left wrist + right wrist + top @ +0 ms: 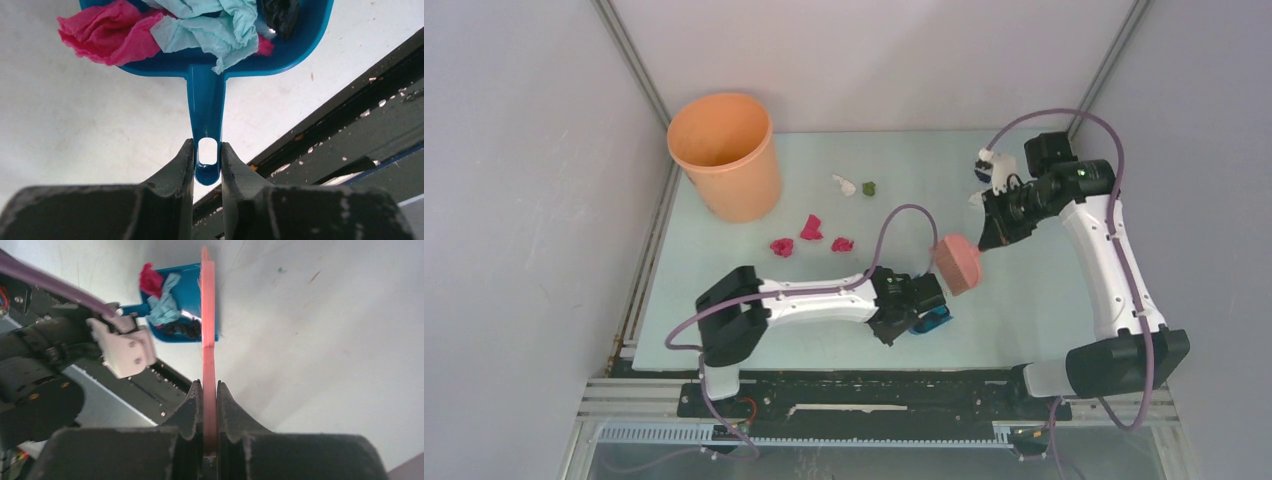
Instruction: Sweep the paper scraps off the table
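Note:
My left gripper [927, 308] is shut on the handle of the blue dustpan [940, 320], which rests on the pale green table [1024, 300] near its front edge. In the left wrist view the gripper [207, 156] pinches the handle and the dustpan [205, 90] holds magenta [110, 35], light blue [205, 25] and black [280, 12] paper scraps. My right gripper [991, 238] is shut on the pink brush [956, 264], whose head hangs high over the table, behind and to the right of the pan. The right wrist view shows this gripper [208, 390] on the brush [208, 315]. Loose on the table lie three magenta scraps [811, 228], a white one [844, 184] and an olive one [869, 187].
An orange bucket [724, 155] stands at the table's back left. A small blue and white bit [994, 175] shows beside the right wrist at the back right, partly hidden. Grey walls close in the sides and back; a black rail [874, 385] runs along the front.

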Available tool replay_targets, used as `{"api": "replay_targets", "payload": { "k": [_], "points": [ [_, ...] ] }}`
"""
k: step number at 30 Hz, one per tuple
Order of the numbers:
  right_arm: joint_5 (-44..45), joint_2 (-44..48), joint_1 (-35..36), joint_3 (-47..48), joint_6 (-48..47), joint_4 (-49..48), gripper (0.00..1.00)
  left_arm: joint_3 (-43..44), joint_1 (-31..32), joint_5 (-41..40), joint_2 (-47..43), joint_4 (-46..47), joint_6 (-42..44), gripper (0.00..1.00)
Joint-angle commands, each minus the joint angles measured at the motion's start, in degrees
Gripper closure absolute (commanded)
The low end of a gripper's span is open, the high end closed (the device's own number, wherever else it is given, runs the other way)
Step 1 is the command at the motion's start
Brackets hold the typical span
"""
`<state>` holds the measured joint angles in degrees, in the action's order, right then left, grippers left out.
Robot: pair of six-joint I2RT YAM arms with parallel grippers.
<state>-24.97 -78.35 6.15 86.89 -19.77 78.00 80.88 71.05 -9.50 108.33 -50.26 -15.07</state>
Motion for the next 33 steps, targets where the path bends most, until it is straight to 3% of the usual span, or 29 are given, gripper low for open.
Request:
{"api": "replay_targets", "payload": {
  "k": [1,13,22,28,33],
  "points": [
    [1.8,-3.3,2.1,8.3,-1.9,0.3,1.0,-5.1,-0.8,-5.1,-8.8,0.8,-6.1,1.0],
    [20.2,-21.9,19.1,26.2,-8.2,-7.7,1.0,-21.6,-2.9,-5.6,-25.4,-3.8,-23.3,1.0],
    [23.9,-40.5,28.2,44.9,-14.0,-13.1,1.0,-31.4,-6.6,-1.3,-33.1,-5.3,-32.5,1.0],
    [31.9,-44.6,34.8,41.0,-20.7,-20.5,1.0,-34.4,-9.1,1.8,-33.9,-5.1,-33.3,1.0],
    [30.3,-46.7,38.2,39.7,-22.1,-15.4,1.0,-35.5,-11.3,3.0,-32.7,-2.8,-31.2,1.0]
  ]
}}
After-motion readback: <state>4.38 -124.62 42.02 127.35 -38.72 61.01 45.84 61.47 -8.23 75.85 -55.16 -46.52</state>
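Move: The right hand, holding the brush, has the nearest pink scrap about 14 cm ahead, 25 cm left and 21 cm below. From the same hand, the second pink scrap lies roughly 18 ahead and 31 left, the green scrap 29 ahead and 19 left, and the white scrap 30 ahead and 24 left. From the left hand, holding the loaded dustpan, the nearest pink scrap is some 24 cm ahead, 10 left and 4 below. Carry the brush with the right gripper about 23 cm left and 17 cm forward towards the pink scraps, turning it counter-clockwise, then sink it beyond the nearest one. Meanwhile, keep the left gripper shut on the dustpan handle and swing it leftward, drawing back slightly and turning some 40 degrees counter-clockwise, so the pan faces forward towards the pink scraps. ##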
